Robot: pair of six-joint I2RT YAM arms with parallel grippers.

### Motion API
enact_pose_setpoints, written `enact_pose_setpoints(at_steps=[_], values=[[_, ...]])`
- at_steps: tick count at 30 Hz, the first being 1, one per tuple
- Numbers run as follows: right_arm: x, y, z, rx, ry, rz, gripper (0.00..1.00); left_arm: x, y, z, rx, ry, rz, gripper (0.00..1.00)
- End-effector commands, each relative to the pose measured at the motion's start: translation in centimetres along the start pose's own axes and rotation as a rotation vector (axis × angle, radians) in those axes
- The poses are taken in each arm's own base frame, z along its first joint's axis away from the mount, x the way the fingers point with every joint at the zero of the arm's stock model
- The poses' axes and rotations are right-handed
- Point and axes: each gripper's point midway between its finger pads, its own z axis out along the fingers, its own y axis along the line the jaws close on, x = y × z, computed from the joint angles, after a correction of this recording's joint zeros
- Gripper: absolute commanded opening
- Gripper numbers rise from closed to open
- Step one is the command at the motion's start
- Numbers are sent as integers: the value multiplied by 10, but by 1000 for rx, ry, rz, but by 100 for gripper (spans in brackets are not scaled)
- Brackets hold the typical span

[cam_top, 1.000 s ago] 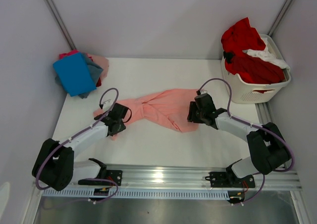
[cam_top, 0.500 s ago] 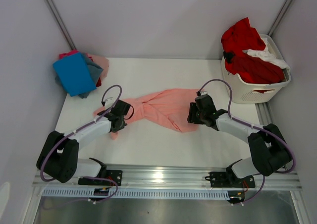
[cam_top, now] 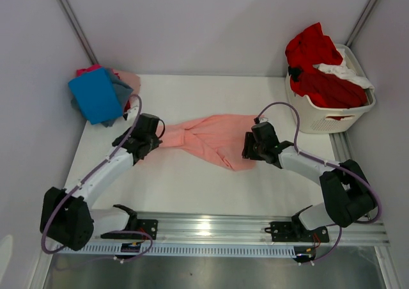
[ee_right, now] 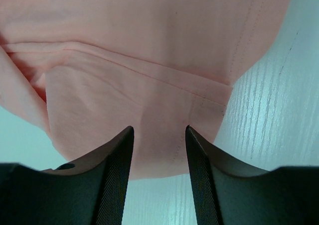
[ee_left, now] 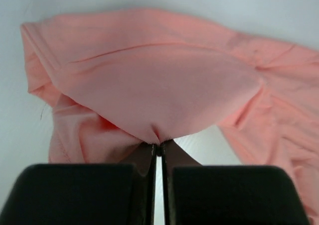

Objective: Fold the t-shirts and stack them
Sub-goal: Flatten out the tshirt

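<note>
A salmon-pink t-shirt (cam_top: 211, 139) lies crumpled across the middle of the table. My left gripper (cam_top: 151, 133) is at its left end, shut on a pinch of the cloth. In the left wrist view the jaws meet (ee_left: 159, 146) on a fold of the pink shirt (ee_left: 159, 80), which bulges up just ahead of them. My right gripper (cam_top: 248, 147) sits at the shirt's right front corner. Its fingers stand open (ee_right: 159, 131) on either side of the hemmed corner of the shirt (ee_right: 149, 46), with table showing below.
A pile of t-shirts, bright blue (cam_top: 96, 94) on top, sits at the back left corner. A white slatted laundry basket (cam_top: 335, 116) at the back right holds red (cam_top: 316, 65) and white (cam_top: 345, 73) shirts. Walls close in the table on three sides.
My left gripper has shut on the shirt's left end and drawn it away from the front edge, towards the back. The right gripper has stayed where it was, open.
</note>
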Motion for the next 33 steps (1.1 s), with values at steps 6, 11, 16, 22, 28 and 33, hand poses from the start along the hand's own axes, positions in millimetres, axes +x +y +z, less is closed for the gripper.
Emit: enact_pose_setpoints(at_steps=[6,11,16,22,28,33], values=[[-15,0,1,35,-50,18,51,-65,-12,-40,149,-131,-120,0],[-17,-1,8,54,-42,27,50,-72,3,-44,130,-148,-148,0],[-19,0,13,65,-40,34,51,-69,22,-44,86,-149,-155,0],[-30,-10,21,152,-65,27,52,-58,33,-45,74,-136,-133,1],[-61,-11,31,141,-135,58,53,-40,23,-38,133,-75,-149,1],[-105,-20,49,164,-187,102,52,-27,19,-37,146,-40,-138,0]])
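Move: The left hand already holds a pinch of the pink t-shirt about 9 cm above the table; the shirt's left end lies some 9 cm to its left, roughly level with it, and the folded stack about 20 cm left and 18 cm ahead. For the open right hand, the shirt's far right corner lies about 12 cm ahead and 2 cm right, its near right corner some 5 cm back and 1 cm right, the basket roughly 20 cm ahead and 26 cm right. Keeping its pinch, the left hand lifts about 7 cm and swings 4 cm left towards the shirt's left end, fingers tipping up some 10 degrees, then sinks halfway while drawing back towards the base. The right hand, half open, dips slightly, then speeds forward about 7 cm along the shirt's right side towards the far corner, turning clockwise. ##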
